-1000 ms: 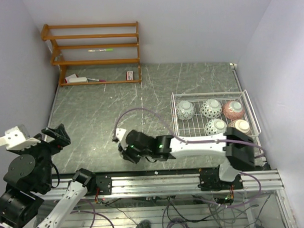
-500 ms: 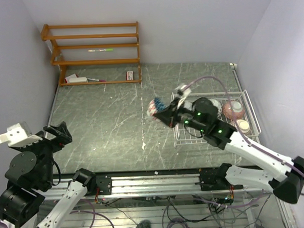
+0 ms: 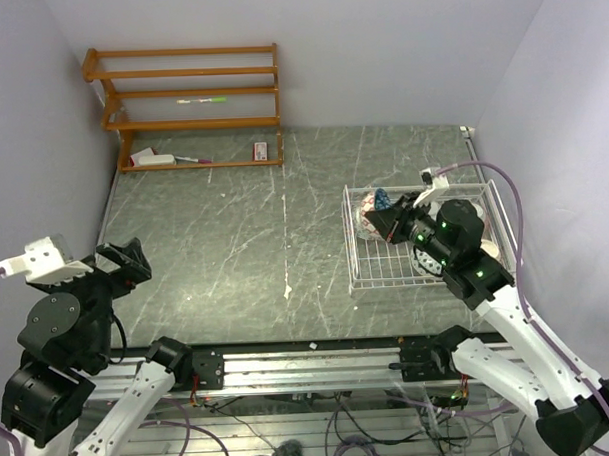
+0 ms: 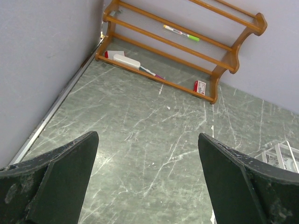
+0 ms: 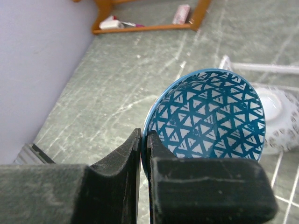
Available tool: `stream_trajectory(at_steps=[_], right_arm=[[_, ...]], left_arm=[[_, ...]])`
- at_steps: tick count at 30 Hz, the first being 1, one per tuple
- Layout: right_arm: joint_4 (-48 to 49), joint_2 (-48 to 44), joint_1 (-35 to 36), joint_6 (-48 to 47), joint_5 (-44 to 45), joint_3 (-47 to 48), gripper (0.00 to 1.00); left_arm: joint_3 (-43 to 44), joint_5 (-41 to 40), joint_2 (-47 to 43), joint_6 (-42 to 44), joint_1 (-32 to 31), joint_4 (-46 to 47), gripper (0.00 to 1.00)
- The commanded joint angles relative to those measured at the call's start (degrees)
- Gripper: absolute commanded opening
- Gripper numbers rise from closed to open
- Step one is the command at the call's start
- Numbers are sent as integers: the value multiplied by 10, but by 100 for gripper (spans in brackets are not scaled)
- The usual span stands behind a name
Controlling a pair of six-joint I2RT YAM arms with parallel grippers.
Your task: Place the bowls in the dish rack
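Note:
My right gripper [image 5: 144, 133] is shut on the rim of the blue bowl [image 5: 210, 116], which has a blue-and-white triangle pattern inside and is held tilted on edge. In the top view the gripper [image 3: 392, 217] holds this bowl [image 3: 381, 199] over the back left part of the white wire dish rack [image 3: 354, 276]. A black-and-white bowl [image 3: 365, 222] lies in the rack just beneath; it also shows in the right wrist view [image 5: 282, 121]. The arm partly hides other bowls in the rack, among them a beige one [image 3: 491, 249]. My left gripper [image 4: 147, 135] is open and empty, raised at the far left [image 3: 123, 258].
An orange wooden shelf [image 3: 190, 102] stands at the back left against the wall, with a marker and small items on it; it also shows in the left wrist view [image 4: 224, 60]. Walls close in on the left, back and right. The rack sits close to the right wall.
My right arm has swung from low near the table's front centre up and to the right, carrying the blue bowl to above the rack's left end. The left arm shifted only slightly.

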Motion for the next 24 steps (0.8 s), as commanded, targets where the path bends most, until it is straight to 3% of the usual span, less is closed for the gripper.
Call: stream_trajectory(at_steps=[1, 7, 14, 24], right_arm=[[0, -15, -56, 34, -37, -27, 0], [57, 0, -159, 90, -181, -76, 0], [211, 21, -279, 222, -400, -168, 0], [351, 55, -294, 343, -462, -235, 0]], left_arm=[[-1, 16, 13, 8, 4, 27, 99], [4, 17, 20, 14, 4, 31, 99], [4, 13, 21, 19, 4, 32, 99], [3, 19, 26, 18, 4, 40, 99]])
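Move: The right hand already holds the last bowl by its rim, high over the dish rack's left side; the empty near-left spot lies some 20 cm below, about 6 cm back and 1 cm left. The far-left bowl is 3 cm ahead and level sideways, the near-middle bowl 5 cm back and 14 cm right, the far-middle bowl 4 cm ahead and 13 cm right, all well below. From the left hand the empty spot lies about 48 cm right, 5 ahead, 28 below. Still pinching the bowl, the right hand sinks about 8 cm and shifts right, tipping down and rolling some 35 degrees. ##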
